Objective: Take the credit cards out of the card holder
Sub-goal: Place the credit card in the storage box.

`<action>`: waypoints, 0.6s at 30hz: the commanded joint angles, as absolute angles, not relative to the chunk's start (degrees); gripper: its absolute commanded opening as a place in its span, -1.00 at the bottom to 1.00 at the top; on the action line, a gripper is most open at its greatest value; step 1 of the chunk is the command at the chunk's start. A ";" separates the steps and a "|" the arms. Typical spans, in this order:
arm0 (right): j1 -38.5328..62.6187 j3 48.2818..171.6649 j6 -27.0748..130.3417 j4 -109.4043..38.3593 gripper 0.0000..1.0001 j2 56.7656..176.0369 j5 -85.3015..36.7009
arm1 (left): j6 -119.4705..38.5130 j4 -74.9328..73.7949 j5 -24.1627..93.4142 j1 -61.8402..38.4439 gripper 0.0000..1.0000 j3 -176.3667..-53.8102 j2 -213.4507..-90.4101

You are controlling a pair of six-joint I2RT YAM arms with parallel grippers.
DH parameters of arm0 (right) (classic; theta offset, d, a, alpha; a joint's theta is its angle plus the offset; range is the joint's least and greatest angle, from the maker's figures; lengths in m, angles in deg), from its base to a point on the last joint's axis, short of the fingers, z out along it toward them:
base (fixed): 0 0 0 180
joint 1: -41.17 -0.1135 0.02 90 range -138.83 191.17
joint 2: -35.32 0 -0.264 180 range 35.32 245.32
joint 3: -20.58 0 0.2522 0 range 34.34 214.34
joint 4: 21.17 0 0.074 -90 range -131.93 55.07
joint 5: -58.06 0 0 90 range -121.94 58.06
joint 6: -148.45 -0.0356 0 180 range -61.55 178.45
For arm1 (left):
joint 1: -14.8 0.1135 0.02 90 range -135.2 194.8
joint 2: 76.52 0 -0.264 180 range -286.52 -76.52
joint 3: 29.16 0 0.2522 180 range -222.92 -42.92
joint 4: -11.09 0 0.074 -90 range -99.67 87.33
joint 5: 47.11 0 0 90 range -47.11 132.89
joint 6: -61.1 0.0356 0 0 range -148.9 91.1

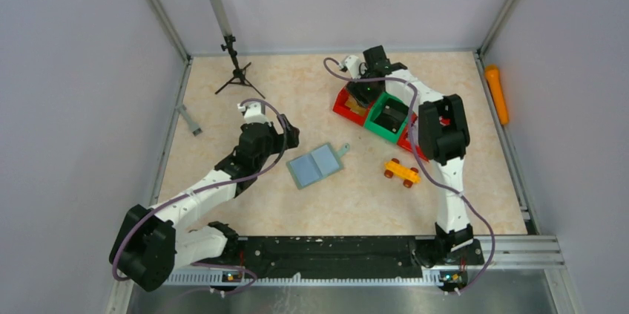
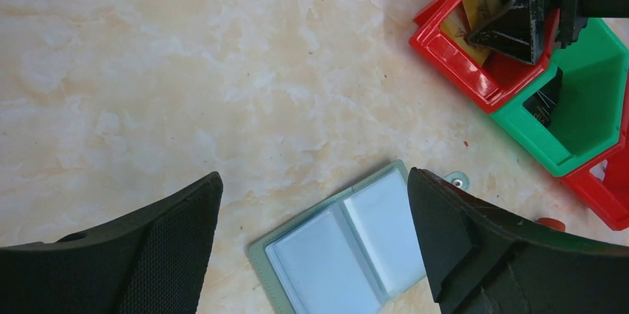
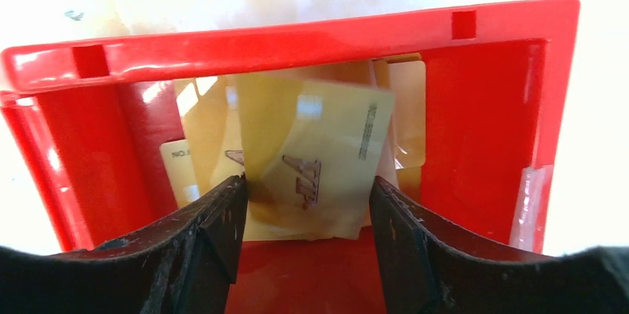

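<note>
The card holder (image 1: 315,167) lies open and flat on the table, its pale grey sleeves (image 2: 348,247) showing nothing inside. My left gripper (image 1: 289,136) hovers open well above the table, behind and left of it (image 2: 313,175), touching nothing. My right gripper (image 1: 369,91) reaches down into the red bin (image 3: 297,43). Several tan-yellow credit cards (image 3: 200,128) lean inside that bin. One tilted, blurred card (image 3: 326,151) sits just past my right gripper's (image 3: 308,180) open fingertips, and the jaws are not clamping it.
A green bin (image 1: 374,132) adjoins the red one, with another red bin behind the right arm. A yellow toy car (image 1: 401,173) stands right of the holder. A small tripod (image 1: 236,69) and a grey tool (image 1: 189,119) are at back left; an orange object (image 1: 497,93) lies outside the right rail.
</note>
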State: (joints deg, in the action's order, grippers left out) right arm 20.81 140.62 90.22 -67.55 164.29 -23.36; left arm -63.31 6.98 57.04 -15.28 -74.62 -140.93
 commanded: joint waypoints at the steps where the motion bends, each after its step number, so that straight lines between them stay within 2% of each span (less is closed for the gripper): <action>1: 20.95 143.30 86.43 -63.72 0.33 163.49 -30.02 | -63.18 8.36 56.13 -14.97 0.92 -76.05 -141.09; 3: 20.87 142.62 84.89 -62.17 0.46 162.41 -30.76 | -63.03 8.57 55.53 -14.97 0.92 -76.10 -141.20; 4: 20.85 142.29 84.00 -61.26 0.80 161.72 -30.56 | -62.88 8.53 55.23 -14.91 0.92 -76.09 -141.29; 5: 20.80 141.85 83.59 -60.83 0.88 160.93 -29.98 | -62.65 8.45 55.01 -14.98 0.93 -76.20 -141.30; 11: 18.09 137.92 83.73 -56.07 0.89 154.77 -31.47 | -61.97 7.95 54.82 -14.99 0.95 -76.48 -141.34; 18: 8.87 134.62 79.61 -51.52 0.88 149.27 -52.10 | -61.51 8.08 54.42 -14.90 0.96 -76.24 -141.51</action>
State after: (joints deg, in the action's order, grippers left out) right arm 14.97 136.62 82.76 -57.45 156.35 -39.36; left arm -62.61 6.89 55.27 -15.24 -74.64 -140.95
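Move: The gold card, still between the right fingers, is going onto the gold cards in the far-left red compartment of the storage box, straight beneath this hand and some 3 cm down. The green compartment sits about 8 cm to the hand's right and 4 cm back; the opened card holder roughly 20 cm back and 11 cm left, 5 cm lower. From the left hand, those gold cards lie about 17 cm ahead, 15 cm right and 12 cm below. The gold card is let go over the red compartment as the right fingers, already starting to part, spread almost fully off its side edges, the hand easing a good 1 cm forward. The empty hand then climbs out some 7 cm, quickening and drifting about 2 cm left, its fingers tipping up and outward some 15 degrees with a slight clockwise turn. ##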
